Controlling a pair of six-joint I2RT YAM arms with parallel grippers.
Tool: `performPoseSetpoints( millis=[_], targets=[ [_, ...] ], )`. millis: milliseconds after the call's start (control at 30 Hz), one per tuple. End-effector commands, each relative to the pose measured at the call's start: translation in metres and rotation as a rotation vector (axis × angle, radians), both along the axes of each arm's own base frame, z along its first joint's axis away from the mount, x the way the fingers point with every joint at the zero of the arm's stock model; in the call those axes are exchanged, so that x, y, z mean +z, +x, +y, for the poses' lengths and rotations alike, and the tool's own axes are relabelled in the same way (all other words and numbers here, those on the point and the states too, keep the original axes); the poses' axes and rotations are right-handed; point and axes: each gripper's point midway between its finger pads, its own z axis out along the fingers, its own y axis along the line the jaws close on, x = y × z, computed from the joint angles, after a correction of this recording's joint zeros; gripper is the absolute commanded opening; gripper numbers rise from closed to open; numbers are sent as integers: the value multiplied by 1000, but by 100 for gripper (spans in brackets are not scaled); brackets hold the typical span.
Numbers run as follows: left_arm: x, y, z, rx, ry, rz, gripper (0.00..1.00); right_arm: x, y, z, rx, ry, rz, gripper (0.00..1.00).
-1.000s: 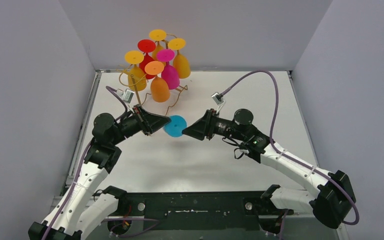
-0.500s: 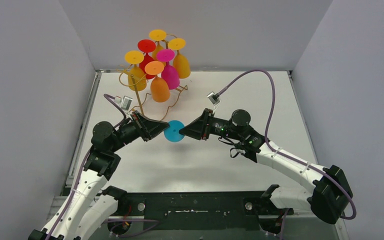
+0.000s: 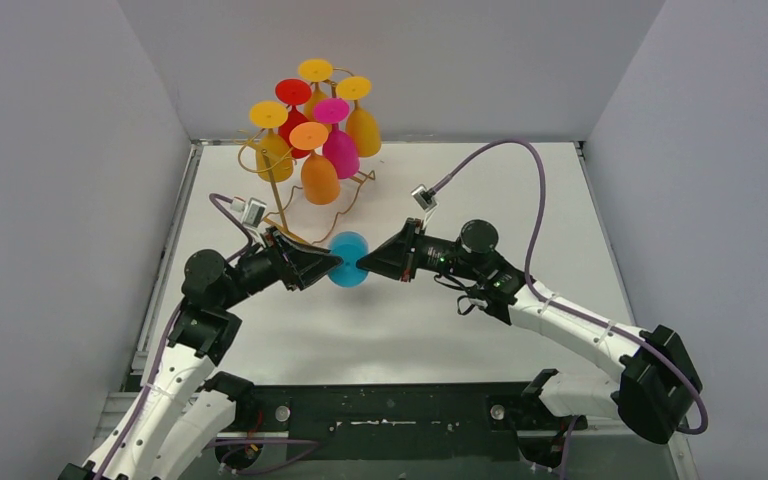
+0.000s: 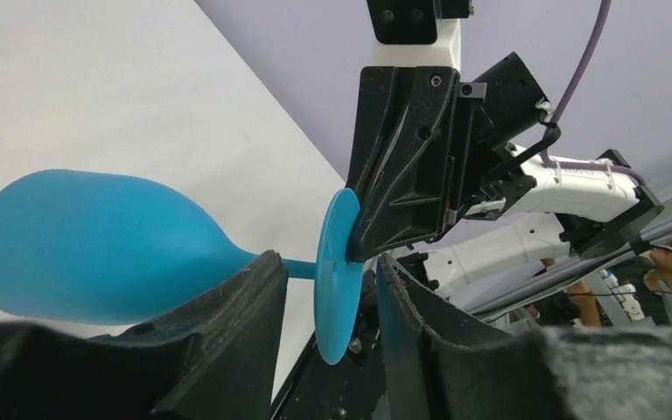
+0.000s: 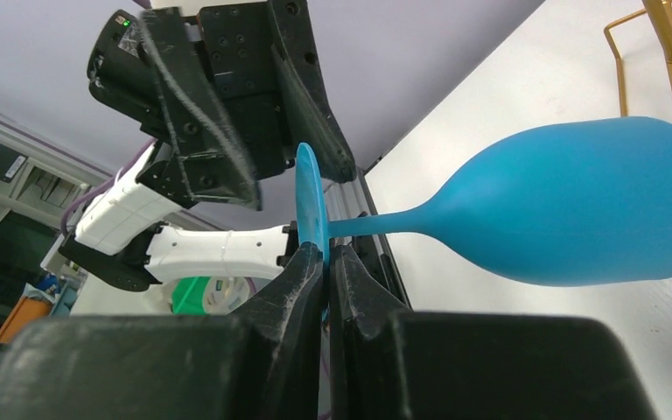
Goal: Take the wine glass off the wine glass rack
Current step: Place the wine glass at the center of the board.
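Note:
A blue wine glass hangs in the air between both arms, lying sideways above the table. My right gripper is shut on the rim of its flat foot, and the bowl points away. My left gripper is open, with its fingers on either side of the foot, and the bowl lies past one finger. The gold wire wine glass rack stands at the back left, carrying several upside-down glasses.
The rack holds yellow, red, pink and orange glasses, just behind my left arm. A gold leg of the rack shows near the blue bowl. Grey walls close the table on the left, back and right.
My left gripper has moved right until its open fingers straddle the blue glass's foot. My right gripper has shifted slightly left with the glass.

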Motion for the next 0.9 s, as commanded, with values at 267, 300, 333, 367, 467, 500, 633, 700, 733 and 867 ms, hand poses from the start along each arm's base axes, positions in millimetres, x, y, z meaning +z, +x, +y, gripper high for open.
performPoseSetpoints(
  millis=[267,300,333,367,467,500,633,700,733,867],
  targets=[
    [-22,-41,-9,-207,11,-14,64,16,-16,-22,-42,113,-215,0],
    [-25,-41,-9,-200,15,-6,67,17,-16,-24,-50,120,-221,0],
    [-27,-41,-8,-192,22,-5,71,17,-16,-26,-62,122,-231,0],
    [-28,-41,-7,-180,32,-4,78,17,-14,-27,-74,122,-234,0],
    [-29,-34,1,-95,67,-26,97,13,-2,-32,-138,94,-180,0],
    [-30,-32,4,-67,68,-20,97,12,0,-33,-144,85,-160,0],
    [-30,-22,9,11,9,59,97,13,1,-37,-154,98,-133,0],
    [-26,-28,8,-5,-33,129,97,13,-1,-39,-157,104,-137,0],
    [-18,-32,8,-14,-45,93,97,13,-1,-41,-160,105,-139,0],
    [1,-41,13,-11,-129,8,97,14,-1,-43,-164,104,-141,0]
  ],
)
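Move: Hanging base-up with its bowl tilted forward, the blue wine glass is already pinched by its base in the right hand, its middle about 4 cm ahead, 3 left and 7 below. The board's center lies some 17 cm ahead, 5 right and 28 below. The orange glass hangs about 29 ahead and 10 left, the pink one 37 ahead and 6 left, both some 13 lower. From the left hand the blue glass is about 4 ahead, 2 right and 7 below. Opening wide from an already loosened grip around the blue glass's base, the left hand clears it, drawing back and down about 4 cm, then rising slightly. The right hand, its fingers staying shut on the base's edge, takes the glass about 3 cm to the right, dipping some 3 cm and back a little before coming partly up and forward again. ##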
